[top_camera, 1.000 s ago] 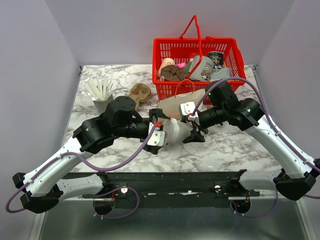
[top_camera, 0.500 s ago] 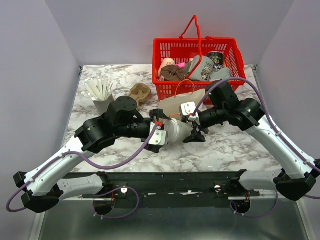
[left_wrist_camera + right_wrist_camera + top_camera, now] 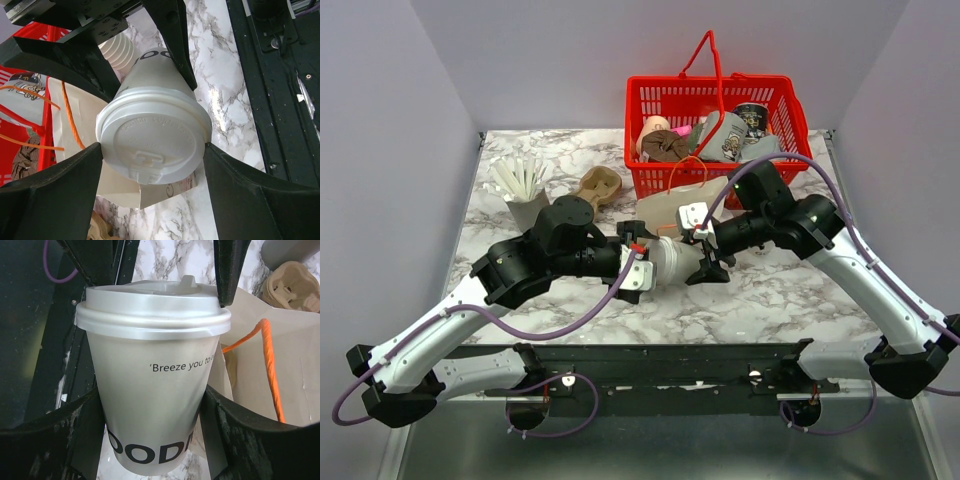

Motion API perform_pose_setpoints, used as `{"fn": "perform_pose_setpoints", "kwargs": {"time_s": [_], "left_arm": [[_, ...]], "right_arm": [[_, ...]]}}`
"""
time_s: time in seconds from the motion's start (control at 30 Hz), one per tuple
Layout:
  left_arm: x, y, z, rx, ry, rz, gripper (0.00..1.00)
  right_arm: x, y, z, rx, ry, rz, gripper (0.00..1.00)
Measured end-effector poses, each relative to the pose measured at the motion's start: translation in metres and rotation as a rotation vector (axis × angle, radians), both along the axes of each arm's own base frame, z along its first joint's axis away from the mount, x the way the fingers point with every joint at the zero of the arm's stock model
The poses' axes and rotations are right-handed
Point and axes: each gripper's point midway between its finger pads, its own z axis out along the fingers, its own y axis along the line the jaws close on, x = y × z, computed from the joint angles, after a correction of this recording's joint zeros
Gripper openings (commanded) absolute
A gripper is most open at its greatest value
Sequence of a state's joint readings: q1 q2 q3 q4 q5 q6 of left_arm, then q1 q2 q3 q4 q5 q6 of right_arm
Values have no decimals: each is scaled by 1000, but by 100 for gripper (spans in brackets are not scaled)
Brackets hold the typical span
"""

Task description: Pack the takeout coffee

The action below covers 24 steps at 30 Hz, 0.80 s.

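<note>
The takeout coffee [image 3: 672,262], a white paper cup with a white lid, hangs on its side high above the marble table between both arms. My right gripper [image 3: 704,258] is shut on the cup's body [image 3: 155,390], with a finger pressed on each side of the printed wall. My left gripper [image 3: 642,266] comes in from the lid end. Both of its fingers touch the lid's rim [image 3: 152,145] on opposite sides. A cream paper bag [image 3: 680,205] with orange handles lies on the table right behind the cup.
A red basket [image 3: 650,92] of mixed items stands at the back right. A brown pulp cup carrier [image 3: 600,185] and a grey holder of white sticks [image 3: 523,185] sit at the back left. The black rail [image 3: 670,352] runs along the near edge.
My left gripper's jaws have narrowed until they meet the lid's rim. Both arms and the cup have shifted slightly; the right gripper's hold is unchanged.
</note>
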State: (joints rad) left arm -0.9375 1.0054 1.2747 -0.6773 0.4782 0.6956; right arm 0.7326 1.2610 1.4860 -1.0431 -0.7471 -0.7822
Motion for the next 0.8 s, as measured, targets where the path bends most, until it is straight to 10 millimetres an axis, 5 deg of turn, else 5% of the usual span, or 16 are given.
{"fn": "perform_pose_setpoints", "kwargs": {"time_s": [0.13,0.23,0.37,0.43,0.57,0.7,0.8], "left_arm": [[0,1,-1,4,-4,2,73],[1,2,-2,13,-16,1,72],[0,6,-6,34,-23,0,72],[-3,12,-10,55,-17,1,70],[-13,27,-11,72,-7,4,60],[-23,41,-4,77,20,19,32],[-28,50,3,86,33,25,9]], "right_arm": [[1,0,0,-1,-1,-2,79],[3,0,0,-3,-9,-10,100],[5,-4,9,5,-40,-42,100],[7,-8,29,32,-93,-60,100],[7,-25,103,174,-298,-127,99],[24,-53,162,325,-480,-267,96],[63,-73,175,340,-496,-413,93]]}}
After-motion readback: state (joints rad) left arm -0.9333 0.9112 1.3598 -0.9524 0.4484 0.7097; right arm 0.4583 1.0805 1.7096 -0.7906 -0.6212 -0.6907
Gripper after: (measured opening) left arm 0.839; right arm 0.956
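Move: Some 9 cm ahead of the right hand, level sideways and about 10 cm below it, stands the Cream Bear paper bag. The basket's middle is roughly 28 cm ahead, 8 cm right and 13 below, and the stacked paper cups are about 13 cm ahead, 17 right and 15 below. From the left hand, the bag is about 9 cm ahead, 4 right and 13 below, and the cup carrier some 20 cm ahead, 13 left and 22 below. Spreading its fingers wide, the right hand lets go of the lidded coffee cup's body and climbs about 17 cm, first almost straight up, then also to the right and forward, high above the bag's level; its wrist swings some 40 degrees, fingers lifting and turning clockwise. The left hand keeps its grip on the lid end and carries the cup about 5 cm left and 3 back. ##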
